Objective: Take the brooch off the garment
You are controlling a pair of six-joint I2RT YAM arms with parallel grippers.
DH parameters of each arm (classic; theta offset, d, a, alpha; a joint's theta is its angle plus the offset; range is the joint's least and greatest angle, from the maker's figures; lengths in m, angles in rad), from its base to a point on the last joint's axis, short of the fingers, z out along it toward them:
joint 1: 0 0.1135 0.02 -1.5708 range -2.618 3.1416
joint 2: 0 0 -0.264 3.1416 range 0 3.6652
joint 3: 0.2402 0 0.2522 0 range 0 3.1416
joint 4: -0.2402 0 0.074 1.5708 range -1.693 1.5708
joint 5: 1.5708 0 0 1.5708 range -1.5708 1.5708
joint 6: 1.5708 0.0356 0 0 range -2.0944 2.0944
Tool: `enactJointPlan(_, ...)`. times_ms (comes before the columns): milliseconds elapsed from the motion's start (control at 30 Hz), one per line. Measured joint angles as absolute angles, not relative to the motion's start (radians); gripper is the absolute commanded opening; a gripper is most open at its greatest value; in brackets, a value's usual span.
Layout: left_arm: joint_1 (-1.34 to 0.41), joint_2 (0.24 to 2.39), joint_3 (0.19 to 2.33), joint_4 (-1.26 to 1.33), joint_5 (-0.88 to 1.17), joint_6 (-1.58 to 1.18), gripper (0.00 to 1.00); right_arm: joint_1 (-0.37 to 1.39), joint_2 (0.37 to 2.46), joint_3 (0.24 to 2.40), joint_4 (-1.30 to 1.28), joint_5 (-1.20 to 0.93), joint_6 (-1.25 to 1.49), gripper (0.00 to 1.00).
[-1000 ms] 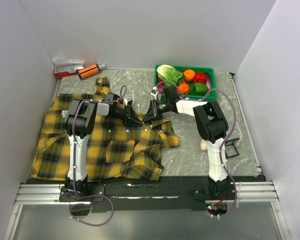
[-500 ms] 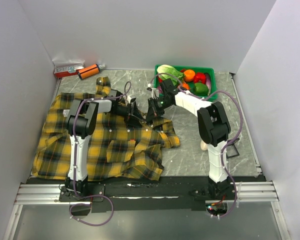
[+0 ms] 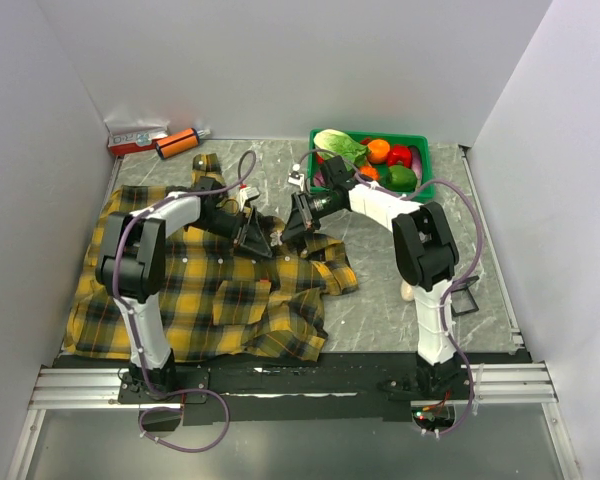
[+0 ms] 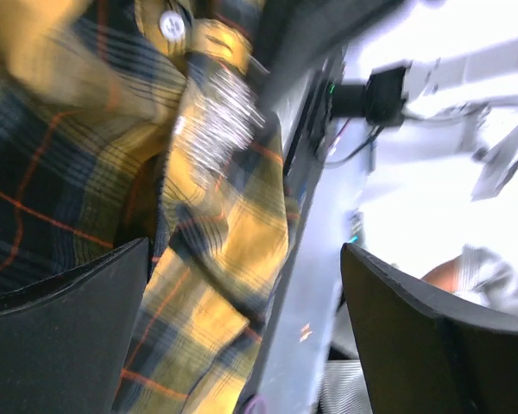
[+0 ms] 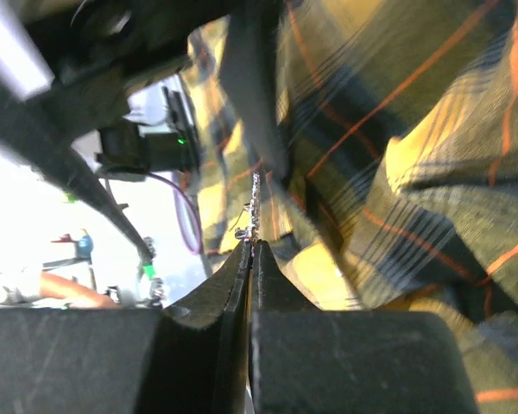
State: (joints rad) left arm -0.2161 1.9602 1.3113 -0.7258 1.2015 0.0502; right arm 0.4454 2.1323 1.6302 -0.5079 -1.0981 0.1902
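The garment (image 3: 200,290), a yellow-and-black plaid shirt, lies spread over the left half of the table. Both grippers meet at its right front edge. In the right wrist view my right gripper (image 5: 252,246) is shut on the brooch (image 5: 255,211), a thin silvery piece seen edge-on against the plaid cloth (image 5: 397,172). In the left wrist view my left gripper (image 4: 242,259) is wide open, with a fold of the shirt (image 4: 216,250) between its fingers. There the brooch (image 4: 217,110) is a blurred silvery patch below a white button (image 4: 171,24). From above, the left gripper (image 3: 256,238) and right gripper (image 3: 284,234) nearly touch.
A green crate (image 3: 421,145) of vegetables stands at the back right, just behind the right arm. An orange bottle (image 3: 177,143) and a red-and-white box (image 3: 135,138) lie at the back left. A small black frame (image 3: 464,296) lies at the right.
The left arm's elbow has swung out to the left, and its gripper has shifted slightly left. The right gripper has moved slightly left and stays at the shirt's edge.
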Motion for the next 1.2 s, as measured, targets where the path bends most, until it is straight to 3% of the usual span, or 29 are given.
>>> enactJointPlan(167, -0.175, 1.877, 1.283, -0.808, 1.141, 0.194, 0.96, 0.429, 2.172, 1.63, -0.398, -1.158, 0.307, 0.0)
enactJointPlan(333, -0.042, 1.694, 1.141, -0.674, 0.998, 0.07, 0.96, 0.405, 2.179, 1.63, -0.324, -1.209, 0.368, 0.0)
enactJointPlan(500, -0.035, 1.654, 1.175, -0.559, 0.971, -0.05, 0.98, 0.39, 2.169, 1.631, -0.306, -1.224, 0.376, 0.0)
enactJointPlan(633, -0.044, 1.664, 1.217, -0.478, 0.995, -0.13, 0.94, 0.378, 2.123, 1.639, -0.303, -1.258, 0.366, 0.01)
enactJointPlan(700, -0.044, 1.666, 1.248, -0.443, 1.017, -0.16, 0.99, 0.368, 2.09, 1.649, -0.291, -1.285, 0.364, 0.01)
enactJointPlan(800, -0.049, 1.692, 1.366, -0.447, 1.07, -0.154, 0.98, 0.347, 2.036, 1.702, -0.267, -1.33, 0.358, 0.01)
enactJointPlan(1000, -0.126, 1.852, 1.779, -0.634, 1.127, 0.056, 0.95, 0.321, 1.984, 1.839, -0.234, -1.38, 0.305, 0.01)
enactJointPlan(1200, -0.221, 1.865, 1.807, -0.648, 1.137, 0.081, 0.92, 0.321, 1.983, 1.853, -0.208, -1.394, 0.302, 0.01)
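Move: The brooch is already held in the right gripper's shut tips, some 2 cm to the left of that hand point and a touch lower. From the open left gripper it lies about 5 cm right and 3 cm ahead, at nearly the same height. The plaid garment spreads roughly 9 cm below both hands. Its pocket is about 8 cm back and 3 cm left of the left hand; the vegetable basket's middle is about 23 cm right and 24 cm ahead of the right hand. Lift the brooch in the right gripper, fingers kept shut on it, slowly forward first, then quickly up about 19 cm, tipping the fingers up towards level. Pull the empty left gripper some 8 cm left from the brooch, then forward and up about 17 cm, rolling it some 40 degrees and swinging it back right as it climbs; keep it wide open and stop it facing the brooch. ##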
